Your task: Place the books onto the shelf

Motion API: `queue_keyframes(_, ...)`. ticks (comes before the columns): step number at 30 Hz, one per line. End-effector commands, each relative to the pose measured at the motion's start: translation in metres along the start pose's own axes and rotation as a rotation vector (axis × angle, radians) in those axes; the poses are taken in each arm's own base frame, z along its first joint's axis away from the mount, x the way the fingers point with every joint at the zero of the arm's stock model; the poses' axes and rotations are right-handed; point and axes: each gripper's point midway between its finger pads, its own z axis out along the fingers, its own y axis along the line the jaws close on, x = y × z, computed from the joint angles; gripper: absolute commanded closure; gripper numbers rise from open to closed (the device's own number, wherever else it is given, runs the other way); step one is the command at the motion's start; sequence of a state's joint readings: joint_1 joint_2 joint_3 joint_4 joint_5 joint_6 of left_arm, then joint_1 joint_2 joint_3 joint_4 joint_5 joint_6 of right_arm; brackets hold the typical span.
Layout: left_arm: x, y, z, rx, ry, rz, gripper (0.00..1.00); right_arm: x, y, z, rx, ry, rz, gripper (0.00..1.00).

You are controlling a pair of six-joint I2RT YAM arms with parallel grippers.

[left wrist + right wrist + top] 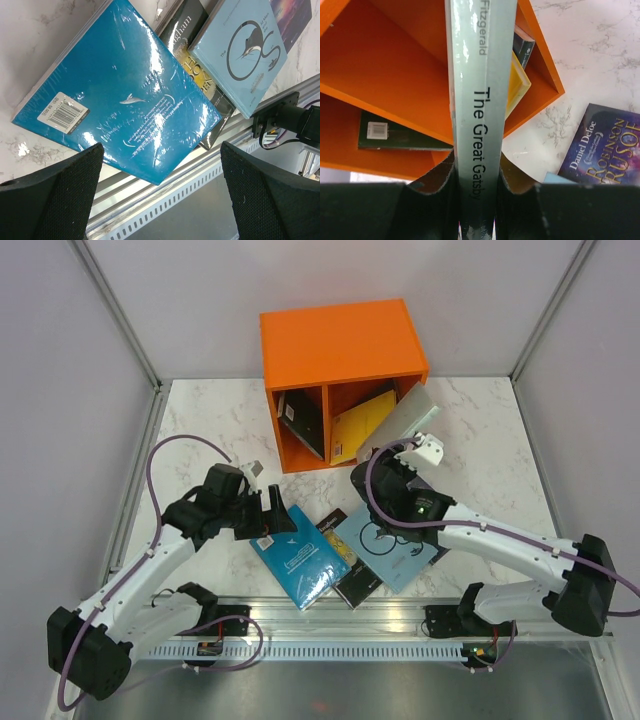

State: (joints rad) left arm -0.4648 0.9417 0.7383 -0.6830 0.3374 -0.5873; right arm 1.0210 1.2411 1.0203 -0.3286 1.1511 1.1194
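The orange shelf [340, 340] stands at the back, a dark green book [300, 420] leaning in its left compartment and a yellow book [360, 425] in its right one. My right gripper [398, 452] is shut on a grey-green book [412, 412], held on edge at the shelf's right front. In the right wrist view its spine [480, 100] rises from the right gripper [477, 200] toward the shelf [395, 65]. My left gripper [160, 195] hangs open over the teal book [125, 95]. Beside it lie a dark book [192, 55], a light blue one [242, 50] and a purple-galaxy one [292, 15].
The loose books lie near the table's front, by the metal rail [330, 615] and the slotted cable duct [175, 210]. Grey enclosure walls and corner posts [130, 330] bound the marble top. The right arm's link [500, 540] stretches over the right half.
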Motion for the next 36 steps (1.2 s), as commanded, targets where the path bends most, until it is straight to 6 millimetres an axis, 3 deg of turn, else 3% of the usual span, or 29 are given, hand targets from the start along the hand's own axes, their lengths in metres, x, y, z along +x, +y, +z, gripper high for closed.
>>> queue_keyframes(1, -0.002, 0.003, 0.001, -0.005, -0.013, 0.044, 0.00, -0.023, 0.052, 0.010, -0.108, -0.013, 0.101, 1.00)
queue_keyframes(3, -0.002, 0.002, 0.001, -0.001, -0.009, 0.044, 0.00, -0.015, 0.064, 0.005, -0.154, 0.039, 0.102, 1.00)
queue_keyframes(9, -0.001, 0.003, 0.004, 0.001, -0.005, 0.043, 0.00, -0.004, 0.054, 0.001, -0.134, 0.021, 0.103, 1.00)
queue_keyframes(11, -0.001, 0.003, 0.004, 0.003, -0.008, 0.044, 0.00, -0.007, 0.060, 0.001, -0.149, 0.016, 0.103, 1.00)
queue_keyframes(14, -0.002, 0.002, 0.005, 0.006, -0.007, 0.043, 0.00, -0.010, 0.074, 0.004, -0.154, 0.005, 0.077, 1.00)
queue_keyframes(20, 0.001, 0.002, 0.006, 0.008, -0.002, 0.047, 0.00, -0.015, 0.074, 0.030, -0.117, -0.045, 0.073, 1.00)
queue_keyframes(23, 0.000, 0.002, 0.006, 0.009, -0.005, 0.047, 0.00, -0.026, 0.055, 0.055, -0.050, -0.099, 0.083, 1.00)
queue_keyframes(28, 0.002, 0.003, 0.006, 0.003, -0.002, 0.044, 0.00, -0.041, 0.030, 0.080, -0.005, -0.196, 0.167, 1.00)
queue_keyframes(29, 0.002, 0.002, 0.006, 0.004, -0.003, 0.046, 0.00, -0.039, 0.018, 0.091, 0.020, -0.211, 0.154, 1.00)
queue_keyframes(34, 0.001, 0.002, 0.007, 0.000, -0.008, 0.045, 0.00, -0.032, 0.007, 0.114, 0.056, -0.291, 0.176, 1.00)
queue_keyframes(36, 0.001, 0.002, 0.007, 0.003, -0.008, 0.046, 0.00, -0.015, -0.004, 0.126, 0.085, -0.305, 0.142, 1.00)
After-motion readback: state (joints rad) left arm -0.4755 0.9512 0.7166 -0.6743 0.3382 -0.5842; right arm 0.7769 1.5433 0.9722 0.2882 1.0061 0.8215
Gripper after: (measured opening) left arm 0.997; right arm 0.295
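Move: The Great Gatsby book is already pinched in the right hand. The shelf's right compartment, where it goes, has its middle about 17 cm straight ahead and 11 cm below. Inside it the yellow book leans some 15 cm ahead, 2 cm left and 13 cm down. The dark green book in the left compartment is 17 cm ahead, 15 cm left, 12 cm down. From the left hand the right compartment lies about 29 cm ahead and 19 cm right, nearly level. The Great Gatsby book, kept in the right hand's unchanged grip, is worked around the shelf's right-hand front edge and into the right compartment. The hand noses forward, shifts nearly 5 cm left with a slight counter-clockwise turn, then drives forward while swinging back right and unwinding that turn. It ends about 10 cm farther ahead and 4.5 cm lower, most of the sinking at the end. ##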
